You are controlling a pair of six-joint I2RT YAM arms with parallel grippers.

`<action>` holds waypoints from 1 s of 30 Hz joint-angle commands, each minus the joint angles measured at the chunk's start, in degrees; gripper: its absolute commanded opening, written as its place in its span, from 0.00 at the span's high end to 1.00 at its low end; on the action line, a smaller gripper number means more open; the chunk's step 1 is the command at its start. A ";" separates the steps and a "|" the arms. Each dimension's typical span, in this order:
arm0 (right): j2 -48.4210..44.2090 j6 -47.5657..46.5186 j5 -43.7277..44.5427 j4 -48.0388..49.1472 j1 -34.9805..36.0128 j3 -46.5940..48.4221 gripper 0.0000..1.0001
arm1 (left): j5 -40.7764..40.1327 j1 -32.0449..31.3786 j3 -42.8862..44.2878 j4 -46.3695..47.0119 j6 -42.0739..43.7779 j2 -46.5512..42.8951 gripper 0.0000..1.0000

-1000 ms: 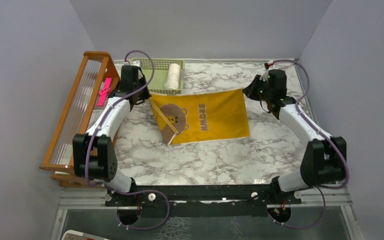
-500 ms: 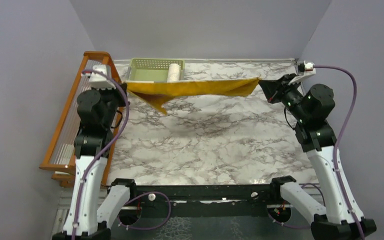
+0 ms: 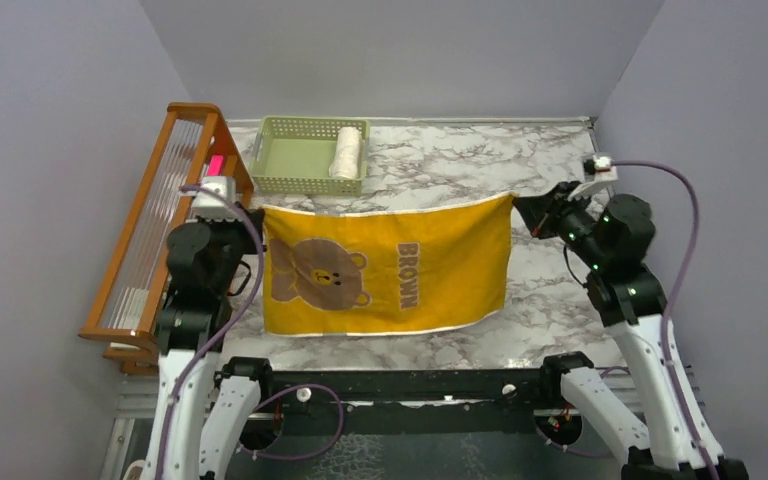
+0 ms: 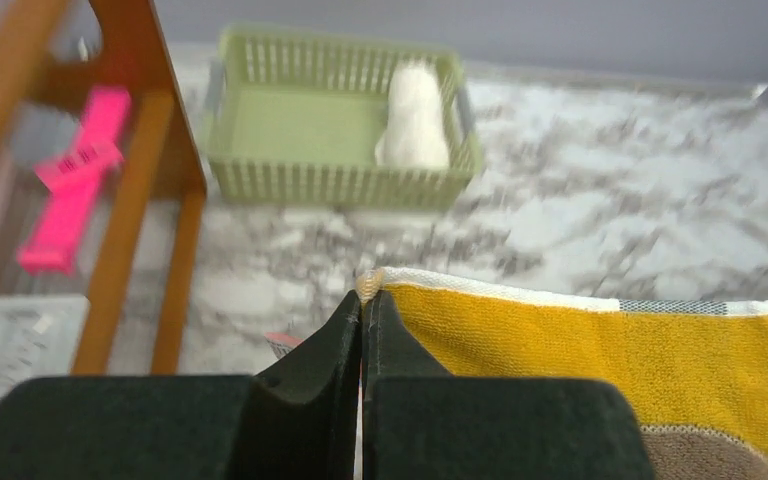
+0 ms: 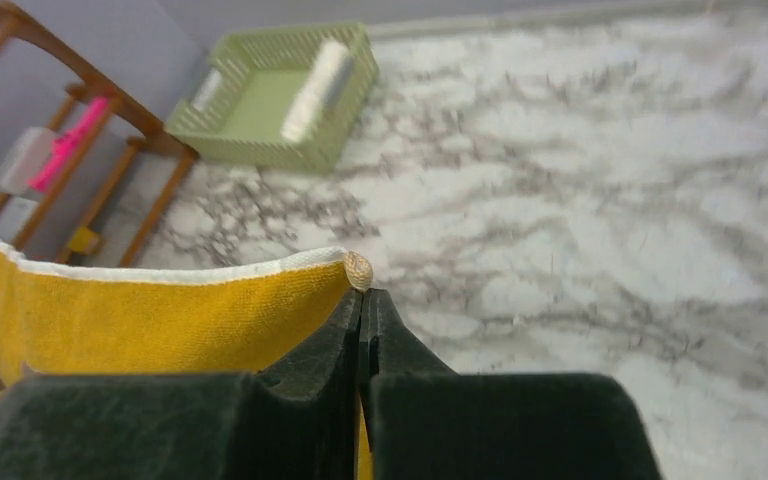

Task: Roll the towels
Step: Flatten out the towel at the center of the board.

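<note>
The mustard-yellow towel (image 3: pixel 390 270) with a brown bear and brown lettering hangs spread flat in the air above the marble table, white edge on top. My left gripper (image 3: pixel 260 210) is shut on its top left corner (image 4: pixel 368 288). My right gripper (image 3: pixel 516 200) is shut on its top right corner (image 5: pixel 358 268). The yellow cloth (image 4: pixel 600 360) stretches right of my left jaws, and the yellow cloth (image 5: pixel 160 320) stretches left of my right jaws. The cream-white towel (image 3: pixel 346 152) lies as a short roll in the green basket (image 3: pixel 290 160).
A wooden rack (image 3: pixel 160 210) with a pink item (image 3: pixel 216 164) stands along the left edge. The green basket (image 4: pixel 260 180) sits at the back left of the marble table (image 3: pixel 560 310). Grey walls close in the back and both sides.
Both arms have lifted the yellow towel off the table and drawn it toward the near edge. It now hangs fully spread with the bear facing the top camera, rather than sagging edge-on.
</note>
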 commanded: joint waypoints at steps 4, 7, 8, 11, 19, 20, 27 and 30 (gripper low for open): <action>15.94 8.02 6.85 5.23 -0.10 -13.77 0.99 | 0.71 -0.14 -12.24 4.22 -4.08 22.66 1.00; 25.50 9.47 8.61 10.19 -0.37 -14.33 0.99 | -3.00 0.02 -8.25 5.56 -4.67 35.33 1.00; 28.82 9.67 8.91 11.37 -0.53 -13.71 0.99 | -2.29 0.04 -6.05 5.80 -4.03 39.27 1.00; 36.72 9.75 10.32 15.02 -0.69 -11.69 0.99 | 1.97 0.15 -0.21 9.39 -0.29 49.57 1.00; 52.85 9.17 13.60 18.84 -2.09 -3.65 0.99 | 8.75 1.20 17.67 7.01 6.65 71.06 1.00; 53.97 9.10 13.55 18.82 -2.36 -2.69 0.99 | 9.24 1.50 18.53 7.05 6.64 72.67 1.00; 58.49 7.57 13.81 17.74 -6.43 3.47 0.99 | 11.65 3.08 18.09 10.73 8.64 75.47 1.00; 59.01 7.79 12.79 17.42 -9.18 5.15 0.99 | 12.19 3.77 16.14 13.02 9.79 74.82 1.00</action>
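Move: Each hand already pinches a far corner of the yellow towel. The left corner's spot on the table lies about 19 cm ahead of the left hand, 2 right and 31 below; the green basket is some 15 cm beyond that spot and 2 right of it, with the white roll about 11 right of the spot and equally far out. The right corner's spot is roughly 15 cm ahead of the right hand, 2 right and 30 below. Both shut hands lower some 30 cm, then sweep forward 15–20 cm, laying the towel; right fingers leave its corner. ##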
